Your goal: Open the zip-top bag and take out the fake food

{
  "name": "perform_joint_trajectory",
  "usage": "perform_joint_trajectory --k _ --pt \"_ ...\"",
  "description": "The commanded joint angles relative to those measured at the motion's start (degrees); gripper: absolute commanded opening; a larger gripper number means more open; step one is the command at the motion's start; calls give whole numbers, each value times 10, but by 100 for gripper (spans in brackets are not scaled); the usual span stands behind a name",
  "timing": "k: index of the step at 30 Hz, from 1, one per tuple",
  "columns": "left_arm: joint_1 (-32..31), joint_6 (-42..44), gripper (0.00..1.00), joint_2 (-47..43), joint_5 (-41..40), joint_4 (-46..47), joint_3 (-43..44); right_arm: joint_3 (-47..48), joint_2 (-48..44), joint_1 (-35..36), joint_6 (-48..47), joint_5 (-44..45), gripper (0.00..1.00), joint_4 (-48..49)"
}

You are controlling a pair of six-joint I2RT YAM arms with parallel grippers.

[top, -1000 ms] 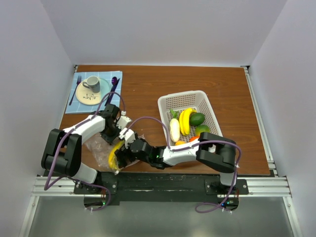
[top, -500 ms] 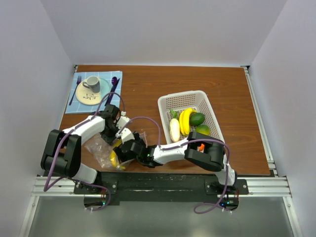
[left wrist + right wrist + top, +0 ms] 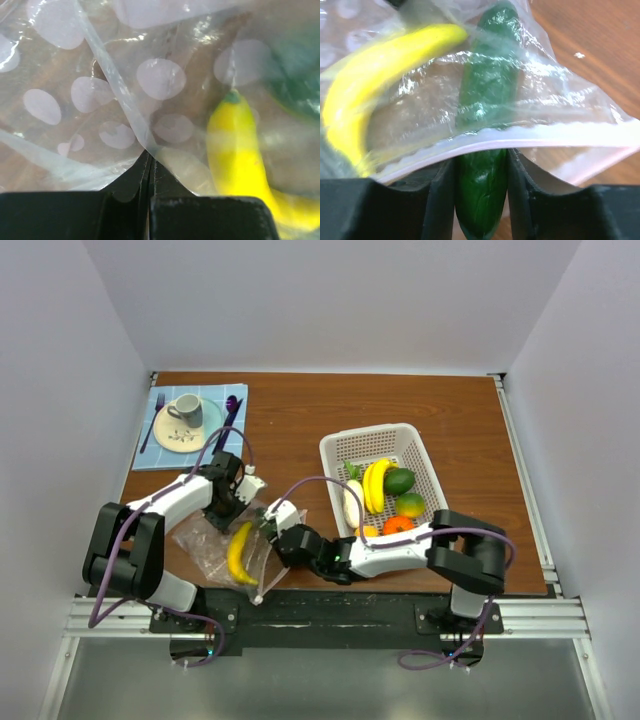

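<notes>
The zip-top bag (image 3: 205, 545) lies crumpled at the near left of the table, with a yellow banana (image 3: 239, 552) inside it. My left gripper (image 3: 232, 502) is at the bag's far edge, and in the left wrist view this gripper (image 3: 149, 156) is shut on a fold of the clear plastic, the banana (image 3: 235, 145) just right of it. My right gripper (image 3: 481, 167) is shut on a dark green piece (image 3: 487, 95) of the fake food. The piece pokes out under the zip strip (image 3: 560, 135) of the bag's mouth. The banana (image 3: 380, 55) lies beside it in the bag.
A white perforated basket (image 3: 331, 446) stands right of centre holding a banana (image 3: 376, 485), a white piece (image 3: 352, 502), green pieces and an orange (image 3: 399, 525). A blue placemat (image 3: 158, 455) with plate, cup (image 3: 186, 409) and cutlery lies at the far left.
My right gripper has pulled back to the right from inside the bag and closed from wide open onto the green piece. The bag has spread flatter, showing the banana. The left gripper has stayed shut.
</notes>
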Motion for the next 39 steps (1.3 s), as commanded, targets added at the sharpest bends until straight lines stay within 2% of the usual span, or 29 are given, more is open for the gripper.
perform_joint_trajectory --k 1,8,13,16,20,22,23,26,30,31,35,39 --pt "17 7 0 19 -31 38 -11 -26 -89 0 -16 -28 19 -34" --pt "53 21 0 27 -52 52 -2 -40 -240 -1 -37 -31 17 -199" --pt "70 19 0 32 -63 67 2 -38 -387 -6 -35 -13 25 -322" --pt "70 15 0 32 -56 65 0 -29 -442 -24 -32 18 26 -374" --pt "70 12 0 27 -47 57 -2 -35 -509 -72 -1 133 29 -392" --pt "70 11 0 22 -42 52 -1 -48 -503 -124 23 164 36 -391" --pt "70 12 0 20 -42 47 -1 -51 -482 -138 33 172 56 -393" --pt "70 11 0 9 -38 36 2 -41 -431 -152 59 200 99 -404" --pt "70 13 0 -3 -31 29 4 -17 -373 -151 47 174 99 -397" --pt "70 13 0 -2 -30 28 5 -28 -381 -149 33 118 99 -356" --pt "70 11 0 4 -23 28 7 -57 -397 -124 -19 20 99 -258" --pt "70 4 0 10 -5 23 14 -46 -350 -57 -37 20 98 -213"
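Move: The cucumber, its far end still in the bag, is in the right fingers; the middle of the white basket it goes to lies about 26 cm right, 8 ahead and 2 lower. The basket's lemon is some 22 cm right, level and 3 lower; the bagged banana about 6 cm left, 5 back, 4 lower. From the left hand, pinching the bag, the basket is about 36 cm right, 6 ahead and 2 higher. Right hand lifts the cucumber 18 cm, swings it right, opens over the basket; left tugs the bag left. ##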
